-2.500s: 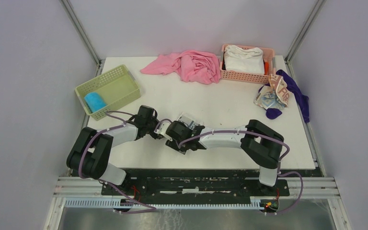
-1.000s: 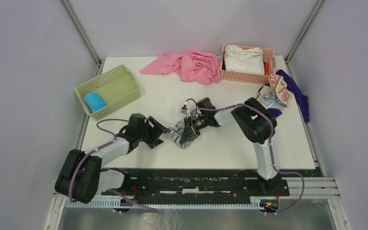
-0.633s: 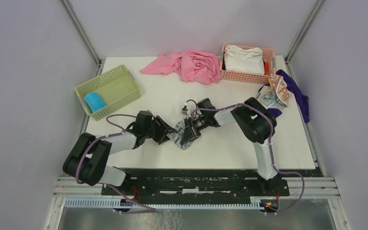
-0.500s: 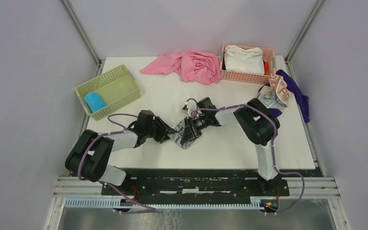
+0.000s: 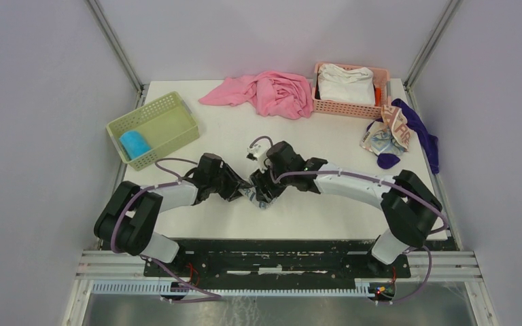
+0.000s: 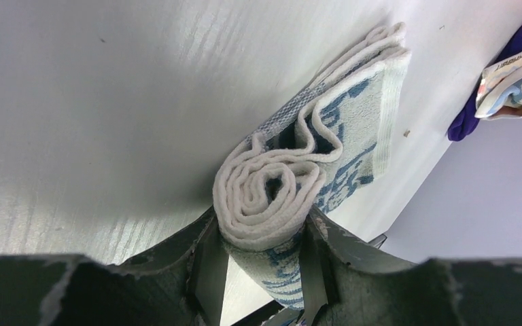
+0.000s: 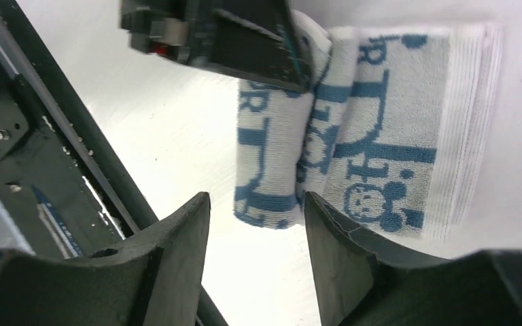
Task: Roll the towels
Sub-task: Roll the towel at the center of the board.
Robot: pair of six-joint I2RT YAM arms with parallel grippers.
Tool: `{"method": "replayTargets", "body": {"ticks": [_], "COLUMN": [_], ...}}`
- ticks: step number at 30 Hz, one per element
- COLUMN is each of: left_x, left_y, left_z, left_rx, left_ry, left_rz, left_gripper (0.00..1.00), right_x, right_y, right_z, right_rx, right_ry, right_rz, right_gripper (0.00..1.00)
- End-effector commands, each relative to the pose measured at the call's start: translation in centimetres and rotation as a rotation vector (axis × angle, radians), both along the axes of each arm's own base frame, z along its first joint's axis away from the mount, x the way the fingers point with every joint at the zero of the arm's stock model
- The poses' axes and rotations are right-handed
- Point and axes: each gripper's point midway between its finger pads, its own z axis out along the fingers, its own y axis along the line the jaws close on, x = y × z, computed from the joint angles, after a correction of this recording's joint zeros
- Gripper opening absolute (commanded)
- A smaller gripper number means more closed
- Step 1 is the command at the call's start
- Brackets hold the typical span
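Observation:
A white towel with dark blue print (image 5: 259, 195) lies on the table near its front middle, one end rolled and the rest folded flat (image 6: 340, 129). My left gripper (image 6: 262, 227) is shut on the rolled end, one finger on each side. My right gripper (image 7: 255, 204) hovers open just over the towel's other edge (image 7: 380, 122), with nothing between its fingers. A rolled bright blue towel (image 5: 134, 144) sits in the green basket (image 5: 166, 115). The cream towel with lettering (image 5: 386, 136) lies crumpled at the right.
A large pink cloth (image 5: 265, 92) lies at the back middle. Beside it, a pink basket (image 5: 329, 105) holds a white cloth (image 5: 345, 85). A purple cloth (image 5: 425, 139) lies under the cream towel near the table's right edge.
My left gripper has barely moved and is still on the roll. My right gripper has risen from the towel, and the right arm's elbow has swung out to the right.

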Motion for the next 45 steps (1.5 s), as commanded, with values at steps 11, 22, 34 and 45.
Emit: {"method": "replayTargets", "body": {"ticks": [11,22,34,45], "left_x": [-2.2,-2.7,-4.9,-1.7], "left_y": [2.8,3.1,6.1,6.7], "left_z": [-2.8,-2.8,-3.1,3.8], "left_rx": [0.159,0.164,0.194,0.165], "left_ry": [0.103,0.110,0.133,-0.125], "left_rz": [0.036,0.045,0.109,0.172], "left_gripper": [0.48,0.49,0.50,0.84], "right_x": [-0.7,-0.7,-2.7,-4.7], "right_y": [2.2,0.0,-0.2,2.6], "right_z": [-0.8,-5.9,-7.5,-4.6], "right_rx": [-0.335,-0.548,-0.543,-0.141], "right_ry": [-0.527,-0.511,-0.391,0.085], "right_rz": [0.075,0.102,0.212,0.276], "right_gripper": [0.54,0.51,0.18,0.00]}}
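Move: My right hand is open above the rolled towel. The roll's right end is about 6 cm below it, 2 cm to its left and 1 cm back; the unrolled flat tail lies 7 cm down, some 5 cm ahead. My left gripper, already clasping the roll's far-left end, is about 4 cm ahead of my right hand, 7 cm to its left and 6 cm lower. From that left hand, the roll's right end is some 5 cm back and 5 cm to the right. I swing my right hand back and left about 3 cm, then bring it down some 6 cm and slightly forward, tipping the fingers steeper, and shut them fully to pinch the roll's right end, drifting a little left. My left hand keeps its clasp at first, easing slowly leftward, then opens and withdraws left, back and slightly up, roughly 6 cm in all. ##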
